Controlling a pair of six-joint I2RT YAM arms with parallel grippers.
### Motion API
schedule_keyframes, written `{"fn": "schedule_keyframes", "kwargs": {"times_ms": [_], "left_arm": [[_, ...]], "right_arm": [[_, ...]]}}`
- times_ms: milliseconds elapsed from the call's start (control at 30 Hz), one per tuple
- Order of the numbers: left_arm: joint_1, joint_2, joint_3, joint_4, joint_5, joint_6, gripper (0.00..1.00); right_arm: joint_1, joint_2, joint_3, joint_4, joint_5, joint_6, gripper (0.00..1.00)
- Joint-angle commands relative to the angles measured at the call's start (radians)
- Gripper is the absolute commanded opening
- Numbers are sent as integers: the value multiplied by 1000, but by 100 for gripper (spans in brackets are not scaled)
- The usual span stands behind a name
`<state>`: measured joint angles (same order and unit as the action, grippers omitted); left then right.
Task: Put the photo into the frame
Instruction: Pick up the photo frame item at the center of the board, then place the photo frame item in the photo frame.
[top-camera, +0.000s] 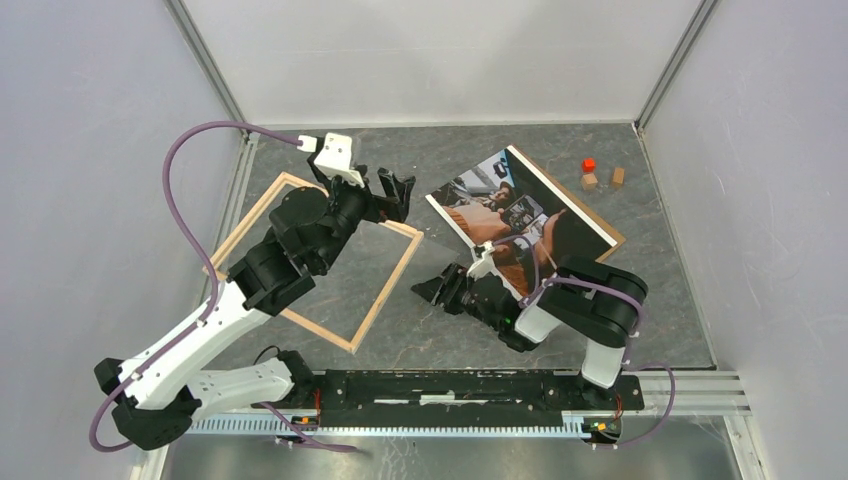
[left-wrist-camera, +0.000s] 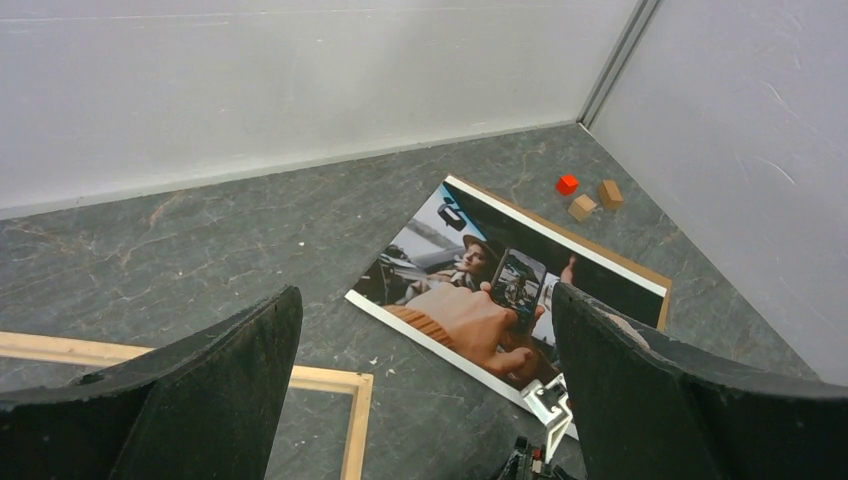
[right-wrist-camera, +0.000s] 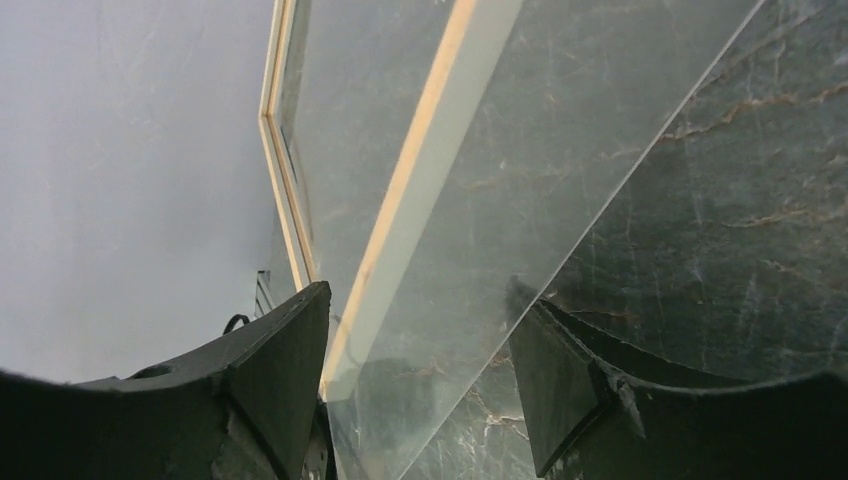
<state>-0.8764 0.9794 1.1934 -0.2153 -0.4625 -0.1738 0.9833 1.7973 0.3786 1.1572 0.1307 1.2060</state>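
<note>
The frame lies flat at the left with its pale wood side up; the left wrist view catches one of its corners. At the back right lies the photo, face up on a brown backing board; the photo shows a hand holding a phone. My left gripper hangs open over the frame's far right corner, holding nothing. My right gripper is low beside the frame's right rail. Its jaws stand apart around the corner of a clear pane that lies over the frame.
A red block and two small wooden blocks sit at the back right near the wall. Grey walls close in the table on three sides. The arms' black base rail runs along the near edge.
</note>
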Motion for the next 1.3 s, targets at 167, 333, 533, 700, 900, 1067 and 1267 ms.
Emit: {"fn": "schedule_keyframes", "kwargs": {"times_ms": [167, 333, 533, 700, 900, 1067, 1267], "left_arm": [[2, 8, 17, 9, 15, -11, 100], [2, 4, 18, 5, 28, -21, 100], [2, 7, 20, 5, 34, -23, 100], [2, 0, 20, 4, 42, -27, 100], [2, -5, 25, 0, 43, -27, 100], [4, -2, 35, -13, 50, -30, 100], [7, 3, 57, -39, 68, -39, 100]], "right_arm": [[65, 95, 74, 150, 16, 82, 70], [119, 151, 70, 285, 116, 149, 62], [130, 188, 123, 246, 167, 162, 50], [133, 192, 190, 166, 155, 165, 21], [123, 227, 280, 113, 131, 226, 0], [121, 276, 381, 85, 105, 273, 0], [120, 367, 444, 177, 100, 393, 0]]}}
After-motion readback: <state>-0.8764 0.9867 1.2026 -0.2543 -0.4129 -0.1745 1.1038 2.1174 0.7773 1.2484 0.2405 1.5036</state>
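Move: The clear sheet's near right edge is just inside my open right fingers. Its middle lies about 11 cm to the left and 8 cm ahead, only a couple of centimetres lower. The wooden frame's middle is roughly 23 cm left and 7 cm ahead; the photo's middle is some 20 cm right and 12 cm ahead, both about 4 cm below. From my left hand, high up and empty, the sheet's middle is around 8 cm left, about level forward and 38 cm down. I sweep my right hand about 11 cm left, along with the sheet's edge, to over the frame's right bar. I ease back some 2 cm at first, then come forward again and rise about 3 cm, rolling the wrist some 20 degrees so its left side lifts. On the way my fingers close fully and pinch the thin edge of the clear sheet. ##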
